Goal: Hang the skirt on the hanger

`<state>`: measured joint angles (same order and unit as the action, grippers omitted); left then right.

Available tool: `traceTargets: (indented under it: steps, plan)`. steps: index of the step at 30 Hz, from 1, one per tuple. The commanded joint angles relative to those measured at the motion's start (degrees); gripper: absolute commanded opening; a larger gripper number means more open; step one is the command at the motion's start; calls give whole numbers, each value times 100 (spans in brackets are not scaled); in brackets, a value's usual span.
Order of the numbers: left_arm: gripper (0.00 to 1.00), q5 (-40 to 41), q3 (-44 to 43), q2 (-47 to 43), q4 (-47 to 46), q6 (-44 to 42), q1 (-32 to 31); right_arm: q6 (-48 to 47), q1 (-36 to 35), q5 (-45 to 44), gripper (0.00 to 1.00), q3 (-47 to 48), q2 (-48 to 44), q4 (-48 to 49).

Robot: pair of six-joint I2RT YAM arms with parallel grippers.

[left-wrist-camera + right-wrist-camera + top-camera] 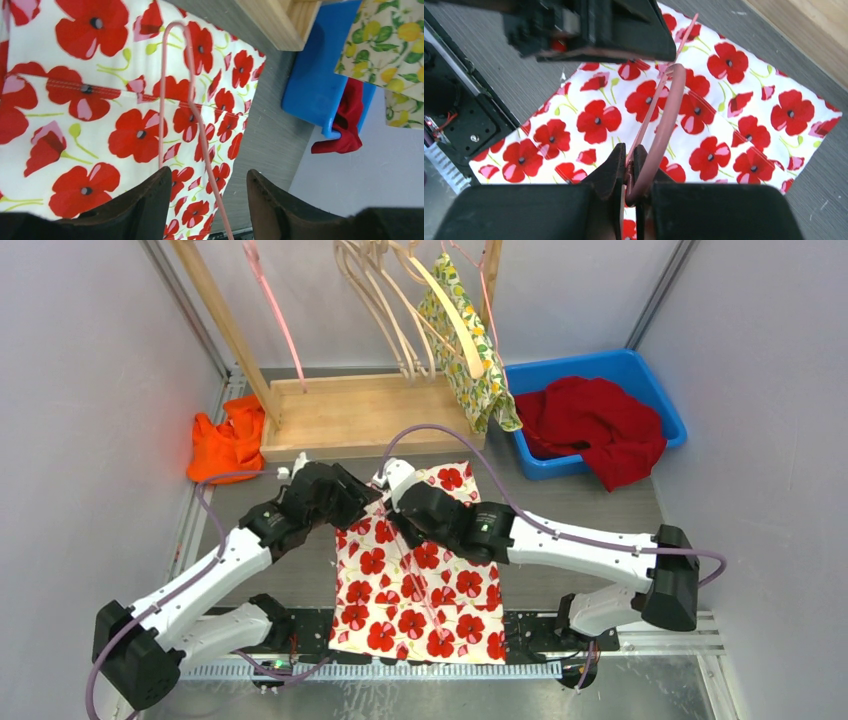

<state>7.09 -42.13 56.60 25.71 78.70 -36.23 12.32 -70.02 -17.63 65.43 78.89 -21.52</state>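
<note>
The skirt (420, 590), white with red poppies, lies flat on the table between the arms. A thin pink wire hanger (664, 125) rests over it. My right gripper (630, 152) is shut on the hanger at the base of its hook, above the skirt's upper edge (405, 508). My left gripper (210, 185) stands open just to its left (350, 502). The hanger's wire (192, 105) runs between the left fingers without touching them. In the left wrist view the skirt (100, 125) fills the left half.
A wooden rack (350, 415) with several wooden hangers and a lemon-print garment (470, 350) stands behind the skirt. A blue bin (640, 375) holding a red garment (600, 425) sits back right. An orange cloth (225, 445) lies back left.
</note>
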Motion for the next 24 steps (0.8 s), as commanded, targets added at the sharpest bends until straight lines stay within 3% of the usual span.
traceTargets:
  steps: [1, 13, 24]
  plan:
    - [58, -323, -386, -268, -56, -578, 54, -43, 131, 606, 1, -316, -596, 47]
    - [55, -464, -967, -895, 848, -1456, 64, 613, 24, 2881, 1, -1667, -1653, 1383]
    - [53, -406, -876, -1122, 1040, -1445, 68, 1281, -572, 3399, 1, -2180, -1057, 2892]
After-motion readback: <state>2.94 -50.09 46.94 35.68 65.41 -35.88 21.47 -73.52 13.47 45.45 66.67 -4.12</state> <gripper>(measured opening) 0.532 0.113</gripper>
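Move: My right hand holds the pink hanger over the poppy-print skirt. The skirt's near edge lies about 23 cm back and 2 cm right of it, roughly 18 cm below. The black front rail is some 18 cm back and 2 cm right, and the wooden rack base about 32 cm ahead and 9 cm left, both also well below. From my left hand, that near edge is about 33 cm back, 9 cm right and 14 cm lower. Keeping its pinch on the hanger, my right hand draws back about 13 cm over the skirt towards its near edge, staying almost level and turning some 25 degrees counter-clockwise with a roll, so its fingers swing round to point more to the left. My left hand, already off the hanger, rises about 7 cm and backs off 3 cm, fingers still half open. ##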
